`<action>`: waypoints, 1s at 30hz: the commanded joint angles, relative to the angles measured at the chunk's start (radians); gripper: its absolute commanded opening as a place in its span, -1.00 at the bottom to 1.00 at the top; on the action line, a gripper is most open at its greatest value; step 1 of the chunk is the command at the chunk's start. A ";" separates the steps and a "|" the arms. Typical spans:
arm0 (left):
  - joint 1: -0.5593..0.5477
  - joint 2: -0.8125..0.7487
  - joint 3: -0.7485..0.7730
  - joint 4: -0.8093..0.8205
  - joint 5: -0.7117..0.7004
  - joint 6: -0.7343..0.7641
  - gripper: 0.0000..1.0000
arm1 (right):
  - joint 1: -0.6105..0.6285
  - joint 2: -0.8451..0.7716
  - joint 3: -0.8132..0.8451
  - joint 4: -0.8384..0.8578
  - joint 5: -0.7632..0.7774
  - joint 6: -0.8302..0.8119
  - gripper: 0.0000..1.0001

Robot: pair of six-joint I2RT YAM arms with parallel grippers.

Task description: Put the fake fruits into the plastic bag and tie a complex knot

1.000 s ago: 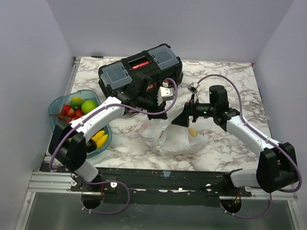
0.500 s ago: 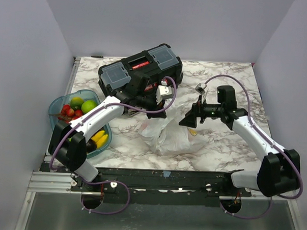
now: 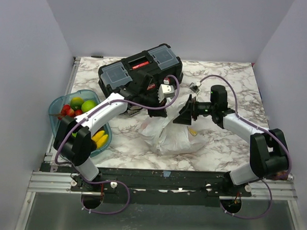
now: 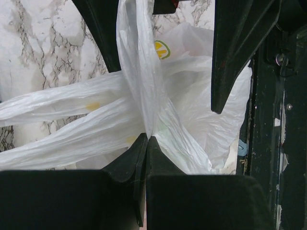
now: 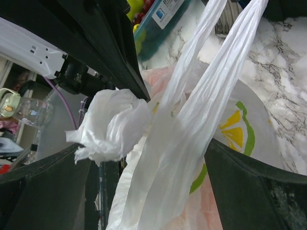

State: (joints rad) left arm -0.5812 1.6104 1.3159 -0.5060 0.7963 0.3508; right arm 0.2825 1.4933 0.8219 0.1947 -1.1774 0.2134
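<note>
The plastic bag (image 3: 170, 137) lies on the marble table, its two handle strands pulled up and crossed. My left gripper (image 3: 163, 109) is shut on one strand, pinched at the fingertips in the left wrist view (image 4: 147, 138). My right gripper (image 3: 182, 116) is open, and the bag's strands (image 5: 192, 115) pass between its spread fingers (image 5: 259, 191) without being held. A crumpled tuft of plastic (image 5: 112, 124) hangs by its left finger. Fake fruits (image 3: 76, 107) in green and red, plus yellow ones (image 3: 99, 138), lie in the teal tray. A pale orange shape shows through the bag (image 5: 216, 211).
The black toolbox (image 3: 140, 72) with grey-blue lids stands just behind the left gripper. The teal tray (image 3: 56, 106) sits at the table's left edge. The bag carries a lemon print (image 5: 235, 129). Purple cables loop above both arms.
My right gripper pulled away to the right, then came back left to the bag's strands. My left gripper stayed at about the same height, drawing the strand taut.
</note>
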 commanded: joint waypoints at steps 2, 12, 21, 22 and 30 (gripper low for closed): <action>0.005 0.030 0.046 -0.019 -0.007 0.026 -1.00 | 0.014 0.037 -0.015 0.216 -0.044 0.153 0.94; 0.002 0.040 0.057 -0.034 -0.019 0.048 -1.00 | 0.016 0.056 0.002 0.260 -0.023 0.198 0.13; 0.063 -0.070 0.093 -0.111 0.044 0.042 -0.23 | 0.017 0.001 0.013 0.189 -0.007 0.126 -0.99; 0.096 -0.102 0.092 -0.108 0.083 0.033 -0.04 | 0.016 -0.010 0.009 0.186 -0.009 0.118 -0.99; 0.308 -0.117 0.324 -0.347 0.062 0.215 0.47 | 0.023 -0.091 0.014 0.088 -0.057 -0.041 -0.99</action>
State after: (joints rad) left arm -0.3321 1.4681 1.4933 -0.6891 0.8421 0.4408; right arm 0.2951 1.4525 0.8143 0.3496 -1.1931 0.2886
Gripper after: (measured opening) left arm 0.729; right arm 0.012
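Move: The twisted end of the plastic bag is held in the shut left fingers and reaches about 3 cm to their right. It lies between the right hand's wide-open fingers, some 2 cm to that hand's left, about level in height and neither ahead nor back. The bag's fruit-filled body sits roughly 11 cm below the right hand, 3 cm back and 2 cm to its left. The toolbox stands about 18 cm ahead of the left hand, 12 cm to its left, its middle some 6 cm lower. The bag's twisted end changes hands: the right hand eases in about a centimetre and shuts from wide open to pinch it, while the left keeps its hold almost still. The left fingers then open, let go and sweep quickly up and left, somewhat forward, about 14 cm towards the toolbox. The right hand, now shut, lifts the end another 2 cm. ##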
